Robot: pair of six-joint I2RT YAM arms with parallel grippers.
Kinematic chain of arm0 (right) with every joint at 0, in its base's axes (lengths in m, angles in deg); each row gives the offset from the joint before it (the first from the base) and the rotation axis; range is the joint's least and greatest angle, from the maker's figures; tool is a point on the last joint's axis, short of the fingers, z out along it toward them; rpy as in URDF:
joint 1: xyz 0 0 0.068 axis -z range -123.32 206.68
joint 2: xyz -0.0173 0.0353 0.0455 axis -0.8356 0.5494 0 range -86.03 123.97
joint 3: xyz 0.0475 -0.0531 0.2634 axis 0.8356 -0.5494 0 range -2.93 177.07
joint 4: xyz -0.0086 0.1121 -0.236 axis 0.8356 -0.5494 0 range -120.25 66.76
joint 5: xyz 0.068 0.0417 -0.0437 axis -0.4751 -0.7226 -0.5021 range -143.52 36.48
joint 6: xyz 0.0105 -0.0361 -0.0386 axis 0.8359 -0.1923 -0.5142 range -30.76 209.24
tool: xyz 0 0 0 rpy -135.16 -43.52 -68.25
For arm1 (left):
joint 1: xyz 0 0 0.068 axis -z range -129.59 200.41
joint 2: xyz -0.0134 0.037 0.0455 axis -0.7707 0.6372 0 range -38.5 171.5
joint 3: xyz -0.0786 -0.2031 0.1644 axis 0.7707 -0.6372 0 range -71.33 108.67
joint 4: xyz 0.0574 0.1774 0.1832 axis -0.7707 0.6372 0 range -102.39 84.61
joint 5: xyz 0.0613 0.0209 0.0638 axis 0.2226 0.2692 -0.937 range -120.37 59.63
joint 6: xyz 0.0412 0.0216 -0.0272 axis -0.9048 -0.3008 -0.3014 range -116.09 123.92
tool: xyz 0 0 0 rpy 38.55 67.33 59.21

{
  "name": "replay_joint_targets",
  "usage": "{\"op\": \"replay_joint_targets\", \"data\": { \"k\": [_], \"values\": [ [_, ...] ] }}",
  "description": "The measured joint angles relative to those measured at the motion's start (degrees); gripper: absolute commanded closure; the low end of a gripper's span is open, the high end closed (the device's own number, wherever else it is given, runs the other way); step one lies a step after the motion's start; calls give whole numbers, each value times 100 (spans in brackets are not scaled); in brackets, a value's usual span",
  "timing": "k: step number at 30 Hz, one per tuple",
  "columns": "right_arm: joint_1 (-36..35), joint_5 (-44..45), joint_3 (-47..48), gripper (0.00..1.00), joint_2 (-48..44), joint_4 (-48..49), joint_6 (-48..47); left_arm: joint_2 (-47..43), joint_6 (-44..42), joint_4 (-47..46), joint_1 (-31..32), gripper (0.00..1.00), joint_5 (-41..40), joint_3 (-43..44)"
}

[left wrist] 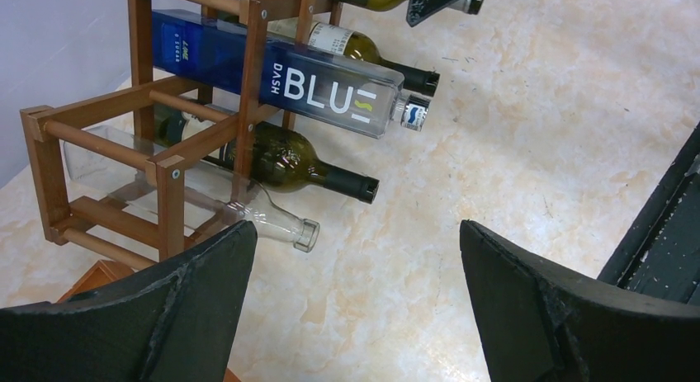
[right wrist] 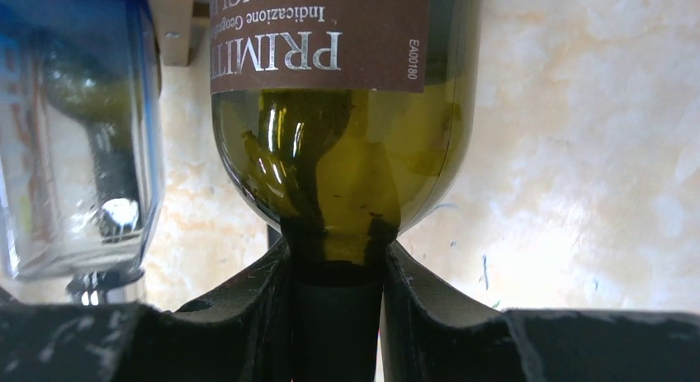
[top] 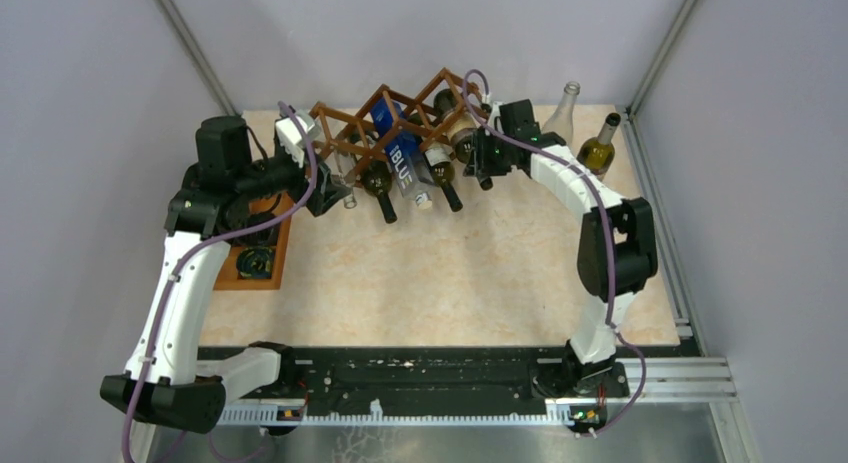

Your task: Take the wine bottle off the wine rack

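Note:
The wine rack (top: 385, 91), a reddish-brown lattice, stands at the back middle of the table with several bottles lying in its cells. The wine bottle (right wrist: 347, 167) is green glass with a brown label and lies in the rack's right end (top: 460, 133). My right gripper (right wrist: 334, 258) is shut on its dark neck, with a finger (right wrist: 256, 291) on each side. My left gripper (left wrist: 355, 233) hangs open over bare table by the rack's left end (left wrist: 165, 151), holding nothing; in the top view it is at the rack's left corner (top: 325, 193).
A blue "BLUE" bottle (left wrist: 330, 89), a dark green bottle (left wrist: 289, 163) and a clear bottle (left wrist: 272, 217) lie in the rack. A clear bottle (top: 565, 108) and a green bottle (top: 600, 145) stand at the back right. An orange-brown tray (top: 255, 258) lies on the left.

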State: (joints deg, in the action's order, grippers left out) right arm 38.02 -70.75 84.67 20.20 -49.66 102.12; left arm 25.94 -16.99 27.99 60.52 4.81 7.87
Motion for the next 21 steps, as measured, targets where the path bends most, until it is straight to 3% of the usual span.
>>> {"op": "replay_joint_targets", "data": {
  "k": [11, 21],
  "values": [
    [-140, 197, -1287, 100, -1478, -304, 369, -59, -284, 0, 0, 1, 157, -306],
    [-400, 175, -2048, 100, -3115, -1189, 704, -313, -1115, 131, 0, 1, 372, -538]
  ]
}}
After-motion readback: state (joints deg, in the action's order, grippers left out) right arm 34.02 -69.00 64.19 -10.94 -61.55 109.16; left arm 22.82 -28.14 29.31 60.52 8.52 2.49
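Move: The right hand already grips the neck of the wine bottle; its middle lies about 8 cm ahead of that hand and 4 cm to its left, roughly level with it. The blue bottle is some 15 cm left and 4 cm ahead, the dark bottle about 8 cm left, 2 cm ahead and 5 cm lower. The standing clear bottle is about 16 cm right and 5 cm ahead. From the left hand, the wine bottle is roughly 22 cm ahead, 21 cm right and 19 cm below. Straight back towards its base, the right hand draws the wine bottle neck-first out of the rack over the open table, speeding up to cover about 15 cm and climbing nearly 5 cm, most steeply at the end. Its fingers keep their pinch on the neck, and the wrist hardly turns. The empty, open left hand sinks and eases back about 2 cm each. ##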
